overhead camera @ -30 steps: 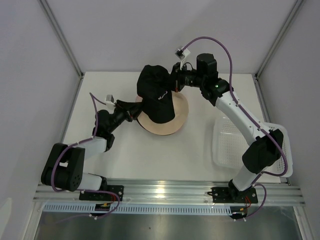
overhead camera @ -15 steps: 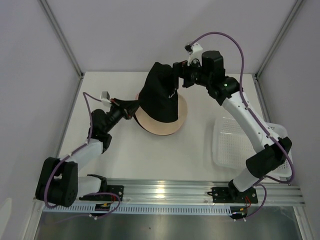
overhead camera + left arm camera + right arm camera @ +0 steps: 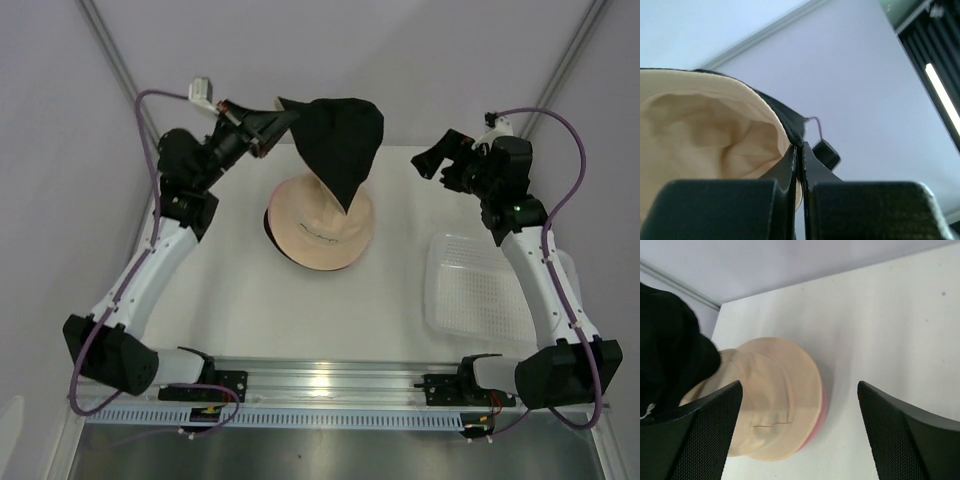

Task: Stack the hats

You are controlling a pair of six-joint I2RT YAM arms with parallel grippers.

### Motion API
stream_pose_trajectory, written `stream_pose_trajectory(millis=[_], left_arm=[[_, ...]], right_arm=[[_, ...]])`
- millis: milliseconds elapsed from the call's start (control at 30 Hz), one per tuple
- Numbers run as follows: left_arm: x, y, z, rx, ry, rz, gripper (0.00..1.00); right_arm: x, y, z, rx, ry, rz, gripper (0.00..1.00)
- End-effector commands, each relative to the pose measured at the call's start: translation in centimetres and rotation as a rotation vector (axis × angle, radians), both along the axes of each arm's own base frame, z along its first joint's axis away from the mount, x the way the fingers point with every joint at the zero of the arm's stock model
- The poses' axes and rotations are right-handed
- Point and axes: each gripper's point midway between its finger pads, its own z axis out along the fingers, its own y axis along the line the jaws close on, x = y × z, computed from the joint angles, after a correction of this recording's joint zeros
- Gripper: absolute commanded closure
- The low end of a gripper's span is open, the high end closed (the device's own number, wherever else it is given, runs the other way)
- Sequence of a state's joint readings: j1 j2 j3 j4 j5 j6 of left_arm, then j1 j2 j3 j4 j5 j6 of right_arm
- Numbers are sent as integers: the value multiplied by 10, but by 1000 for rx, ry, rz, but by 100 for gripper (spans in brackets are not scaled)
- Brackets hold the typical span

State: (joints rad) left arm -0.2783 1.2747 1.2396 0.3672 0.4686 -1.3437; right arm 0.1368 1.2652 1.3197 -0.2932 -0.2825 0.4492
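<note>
A black hat [image 3: 340,145] with a beige lining [image 3: 705,135] hangs in the air by its brim, pinched in my shut left gripper [image 3: 272,122] [image 3: 800,150]. It dangles over a beige hat [image 3: 320,235] [image 3: 775,400] lying crown-up on the table. A pink hat [image 3: 823,410] shows as a thin edge under the beige one. My right gripper [image 3: 432,165] [image 3: 799,390] is open and empty, raised to the right of the hats. In its wrist view the black hat [image 3: 670,355] fills the left edge.
A white mesh basket [image 3: 480,290] sits on the table at the right, under the right arm. The white table [image 3: 300,310] is walled by grey panels at the back and sides.
The right gripper let go of the black hat, opened and drew away to the right. The left gripper shut on the brim and rose up and back, lifting the hat off the beige one.
</note>
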Motion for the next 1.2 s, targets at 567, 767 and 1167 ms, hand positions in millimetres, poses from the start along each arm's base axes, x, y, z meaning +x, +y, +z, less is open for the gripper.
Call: stream_pose_trajectory(millis=[567,767,1167], left_arm=[[-18,-184,87,49,-364,-463,99],[-14,-189,25,71,-305,-493,99],[1,-134,-86,171,-183,-427,99]], right_arm=[[-19,-94,16,92,-43,-361,1],[-17,-106,6,66,-26,-419,1],[-7,-93,-6,79,-24,-344,0]])
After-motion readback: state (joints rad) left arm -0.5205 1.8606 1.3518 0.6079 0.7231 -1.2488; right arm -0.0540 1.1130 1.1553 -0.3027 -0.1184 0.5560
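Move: The stacked hats stand about 6 cm ahead of my left hand, 5 cm to its right and 33 cm below it. That hand already grips the brim of the black hat, whose middle hangs level fore and aft, about 8 cm to the hand's right and 5 cm lower. From my open right hand, the black hat is roughly 18 cm left, level ahead, 6 cm higher; the white basket lies about 23 cm right, 6 cm back and 31 cm down. Keeping the black hat's brim pinched, I swing my left hand about 20 cm right across the top of the stack, rising slightly and turning nearly 30 degrees clockwise, then lower it steeply by some 20 cm beside the stack's right part. My right hand shifts about 10 cm right ahead of the oncoming hat, turning clockwise too, fingers still wide open. ##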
